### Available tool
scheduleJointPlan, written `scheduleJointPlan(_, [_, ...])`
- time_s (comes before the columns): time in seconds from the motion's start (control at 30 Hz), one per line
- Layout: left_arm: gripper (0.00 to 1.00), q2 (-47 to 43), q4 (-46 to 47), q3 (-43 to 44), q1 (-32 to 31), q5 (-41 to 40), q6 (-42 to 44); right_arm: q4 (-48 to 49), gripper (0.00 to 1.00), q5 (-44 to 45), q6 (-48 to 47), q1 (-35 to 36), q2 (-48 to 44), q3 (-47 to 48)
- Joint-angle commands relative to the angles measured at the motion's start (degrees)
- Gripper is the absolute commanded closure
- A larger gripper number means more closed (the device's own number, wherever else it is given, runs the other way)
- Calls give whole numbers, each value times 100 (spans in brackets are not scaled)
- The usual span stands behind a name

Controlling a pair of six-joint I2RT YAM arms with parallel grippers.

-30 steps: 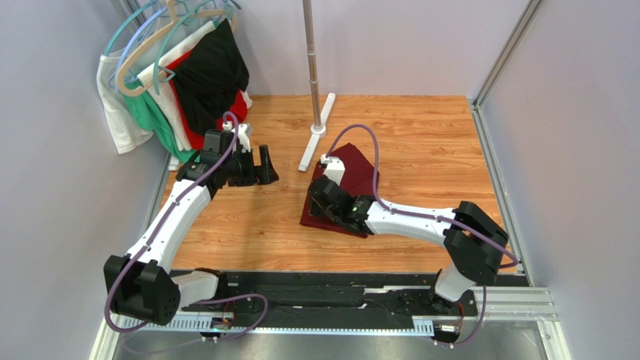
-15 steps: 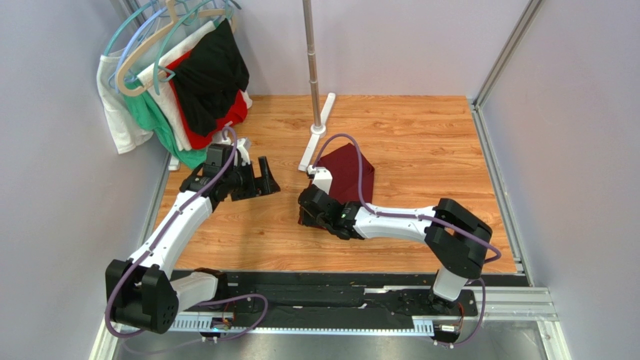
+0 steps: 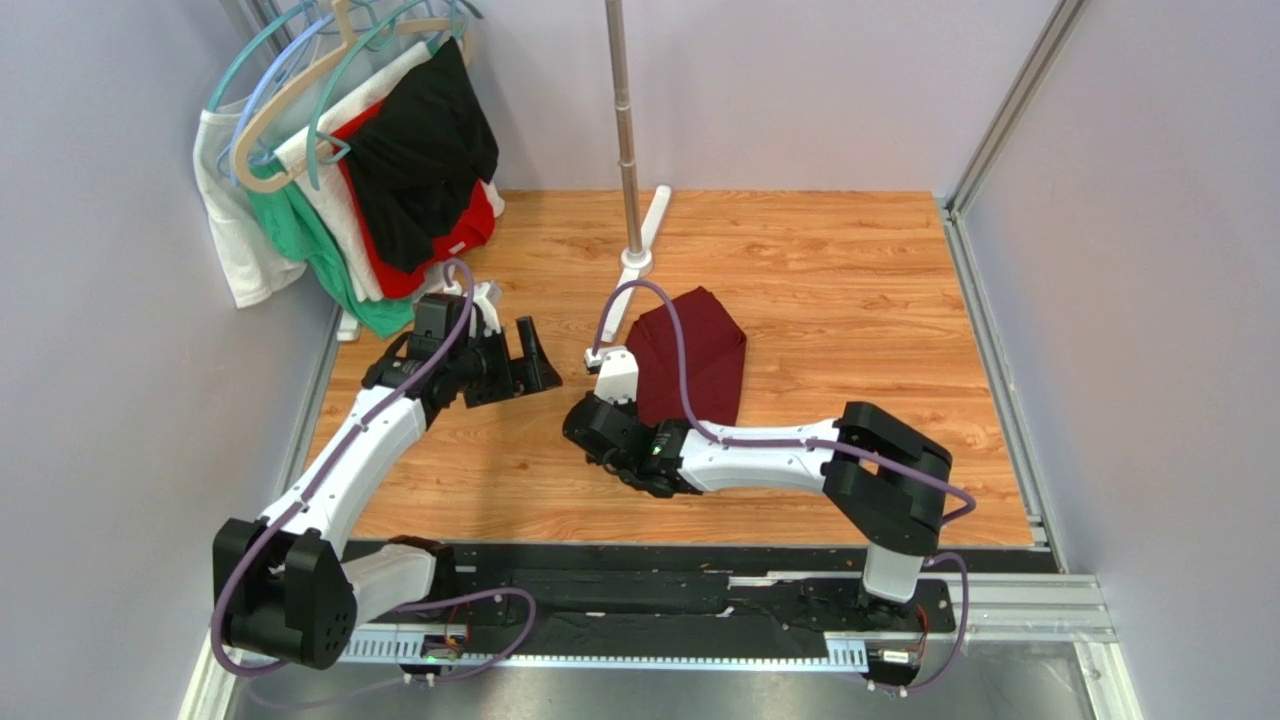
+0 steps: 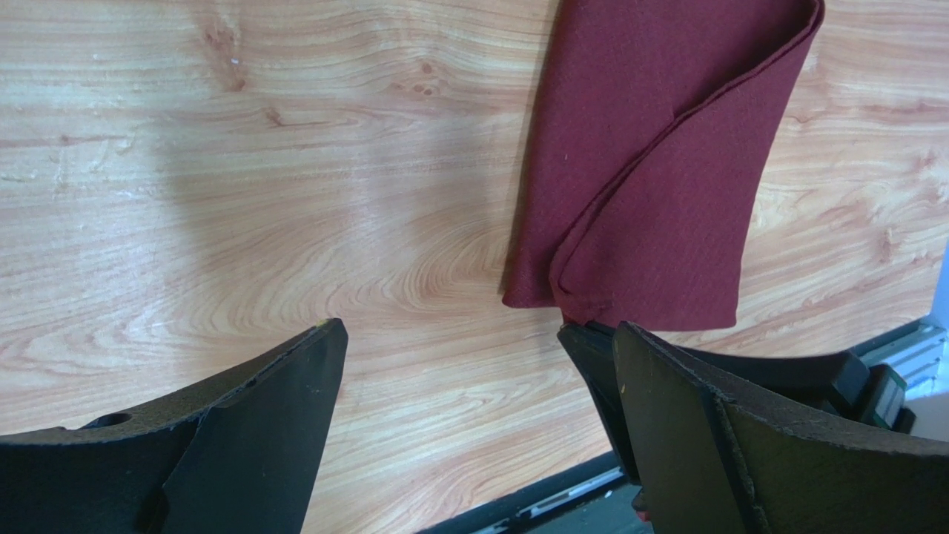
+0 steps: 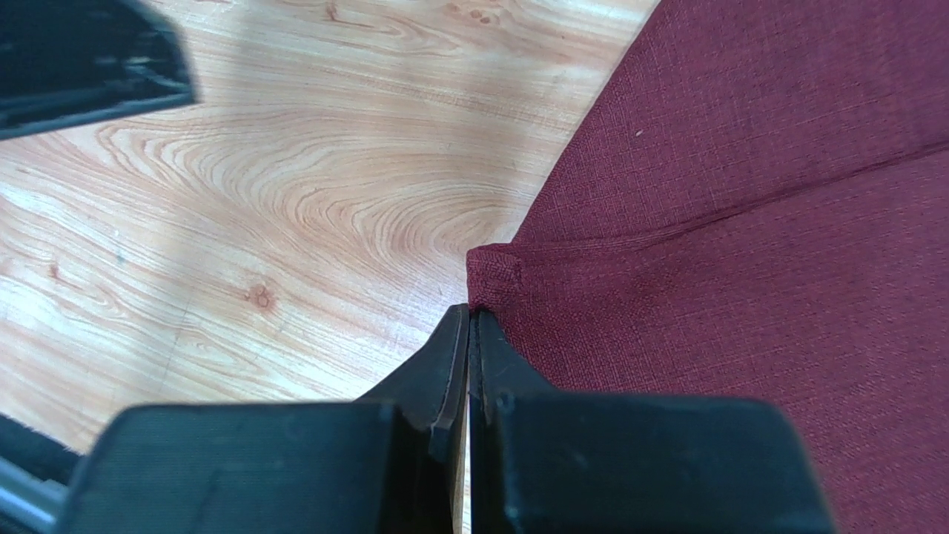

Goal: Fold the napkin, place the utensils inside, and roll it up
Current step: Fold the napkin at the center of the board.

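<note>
The dark maroon napkin (image 3: 694, 353) lies folded over on the wooden table, right of centre. Its doubled layers show in the left wrist view (image 4: 657, 167). My right gripper (image 3: 639, 417) is shut on the napkin's near-left corner. In the right wrist view that gripper (image 5: 469, 317) pinches the puckered hem of the cloth (image 5: 757, 223). My left gripper (image 3: 529, 360) hovers open to the left of the napkin, with nothing between its fingers (image 4: 477, 334). The right gripper's fingers (image 4: 590, 350) show just below the cloth corner. The utensils are out of view.
Garments on hangers (image 3: 361, 165) hang at the back left. A metal pole (image 3: 621, 90) rises from a white base (image 3: 639, 248) behind the napkin. A black rail (image 3: 661, 578) runs along the near edge; walls close in on both sides.
My right gripper has moved lower and slightly toward the near edge, and the cloth is still folded. The left gripper has drifted slightly toward the near edge, still open.
</note>
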Motion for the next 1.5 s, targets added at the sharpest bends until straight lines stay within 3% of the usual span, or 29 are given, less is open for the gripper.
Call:
scheduleJointPlan(0.0, [1,-129,177,-9,43,85,-80,-235,100,950,-187,116,145,331])
scheduleJointPlan(0.3, [1,-129,159,-9,43,76,-62,-508,100,1233,-451,125,365,437])
scheduleJointPlan(0.7, [1,-85,141,0,43,6,-45,36,100,513,-961,125,471,411])
scheduleJointPlan(0.77, [1,-67,141,0,43,6,-36,-7,91,459,-970,125,497,437])
scheduleJointPlan(0.8, [1,-59,133,9,43,6,-36,-25,82,398,-979,125,497,463])
scheduleJointPlan(0.83, [1,-59,124,9,43,-3,-27,-34,68,380,-970,125,471,464])
scheduleJointPlan(1.0, [1,-32,124,44,43,-91,-9,28,52,249,-1092,134,-116,245])
scheduleJointPlan(1.27, [1,214,562,-158,34,216,-185,-708,43,345,-988,99,-1620,-283])
scheduleJointPlan(1.47, [2,442,1415,-571,-238,603,-360,-1860,42,-102,268,-699,-2567,-887])
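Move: The right hand still holds the napkin's folded-over layer by its corner; the bundle's middle lies about 7 cm ahead of this hand, 10 cm to its right and 2 cm below. The bundle's near-left corner is some 2 cm ahead, 3 cm to the left and 2 cm below, while the near end of the stand's foot is roughly 14 cm straight ahead. From the left hand, the napkin's middle lies about 3 cm ahead, 16 cm right and 9 cm below. With the pinched corner, the right hand eases about 2 cm right, slightly forward and down, rolling its left side down some 10 degrees, then drifts a little back left and sinks to lay the layer by the bundle's near-left corner. There the fingers open to a bit over half and let go, and the hand lifts quickly, about 11 cm from its low point, swinging some 5 cm right over the napkin, while the open, empty left hand only starts down and right at the end, about 2.5 cm. ##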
